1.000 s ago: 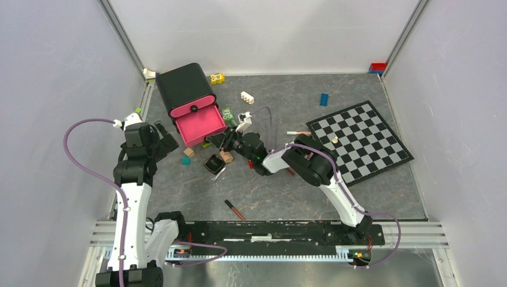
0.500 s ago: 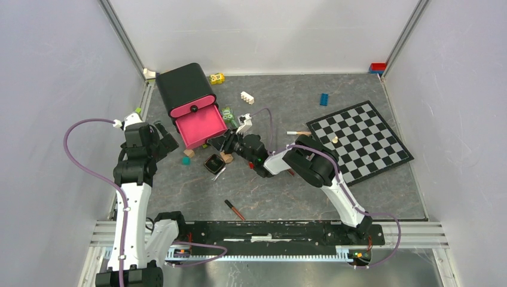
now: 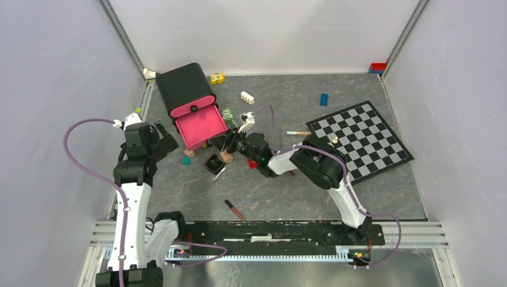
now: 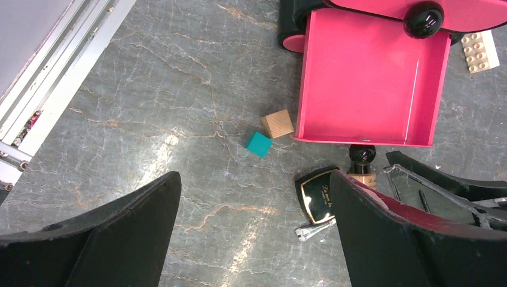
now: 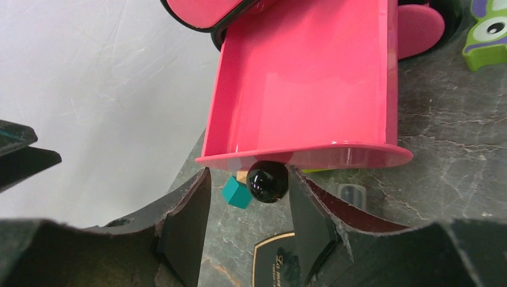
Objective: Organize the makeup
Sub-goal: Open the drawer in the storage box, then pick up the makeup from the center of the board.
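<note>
A small beige bottle [image 4: 362, 174] lies on the table just in front of the round black knob of the open pink drawer [image 5: 311, 89]. My right gripper [image 5: 248, 215] straddles the knob, open; the knob sits close to the right finger, with a gap on the left. A square black compact [image 4: 320, 194] lies just below it, next to a silver wand [image 4: 314, 228]. A dark-red tube [image 3: 235, 209] lies near the front, and a pink-white pencil [image 3: 298, 133] lies by the chessboard. My left gripper [image 4: 254, 239] hovers open over bare table, left of the compact.
The black organiser [image 3: 182, 86] stands at the back left. A wooden cube [image 4: 278, 124] and a teal cube [image 4: 258, 144] sit left of the drawer. A green toy [image 5: 490, 30], toy bricks [image 3: 247, 97] and a chessboard [image 3: 362, 140] lie to the right.
My right gripper's jaws have spread apart around the drawer knob and the arm has edged away from the drawer. The left arm has not moved.
</note>
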Available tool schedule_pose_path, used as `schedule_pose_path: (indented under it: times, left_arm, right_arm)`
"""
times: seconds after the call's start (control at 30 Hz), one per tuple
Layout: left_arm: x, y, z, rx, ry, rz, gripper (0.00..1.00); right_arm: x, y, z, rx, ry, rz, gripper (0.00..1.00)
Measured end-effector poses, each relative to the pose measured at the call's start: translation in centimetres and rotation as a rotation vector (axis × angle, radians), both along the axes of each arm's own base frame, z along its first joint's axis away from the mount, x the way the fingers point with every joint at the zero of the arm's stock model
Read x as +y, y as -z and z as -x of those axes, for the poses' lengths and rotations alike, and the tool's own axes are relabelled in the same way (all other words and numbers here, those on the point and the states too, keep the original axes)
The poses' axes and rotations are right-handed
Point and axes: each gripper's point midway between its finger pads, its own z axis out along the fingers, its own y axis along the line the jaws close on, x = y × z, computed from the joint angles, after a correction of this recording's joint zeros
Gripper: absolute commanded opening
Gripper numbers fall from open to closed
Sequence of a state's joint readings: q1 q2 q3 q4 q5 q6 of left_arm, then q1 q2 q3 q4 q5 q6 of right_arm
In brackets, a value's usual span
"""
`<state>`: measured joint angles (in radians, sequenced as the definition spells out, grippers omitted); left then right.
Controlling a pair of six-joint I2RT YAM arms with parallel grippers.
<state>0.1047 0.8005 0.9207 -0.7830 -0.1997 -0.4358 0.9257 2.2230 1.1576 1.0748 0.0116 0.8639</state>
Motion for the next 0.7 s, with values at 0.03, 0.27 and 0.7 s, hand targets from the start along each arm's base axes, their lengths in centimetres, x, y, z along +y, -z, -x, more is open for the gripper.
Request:
schedule_pose_path:
  times: [0.03,0.27,0.7]
  left_arm:
    - [0.0,0.0,0.0,0.0,0.0,0.0,1.0]
    - [0.0,0.0,0.0,0.0,0.0,0.0,1.0]
    - [0.0,0.0,0.0,0.0,0.001,0.001,1.0]
  right_arm:
    - [-0.1,-0.1,0.1,-0.009,0.0,0.006,0.57]
    - [-3.2,-0.1,0.7,-0.084,0.023,0.132,0.56]
    - [-12.5,-1.1,-2.2,-0.164,0.167,0.367,0.57]
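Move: The drawer's black knob is still between the right gripper's parted fingertips, about 1 cm ahead of the hand point, 2 cm left and 2 cm below. Some 5 to 6 cm below that hand lie the foundation bottle, 3 cm right and 3 cm back; the black compact, 7 cm back and 1 cm left; and the red toy, 14 cm right and 4 cm back. From the left hand, the knob is roughly 13 cm right, 4 cm ahead and 12 cm down. Draw the right gripper away from the drawer knob to the right, about 12 cm, speeding up at first and easing forward a little late on, past the bottle towards the red toy. Keep the fingers parted as the knob comes out from between them; roll the wrist left side down while the fingertips dip and swing slightly clockwise, some 25 degrees of turn in all. ##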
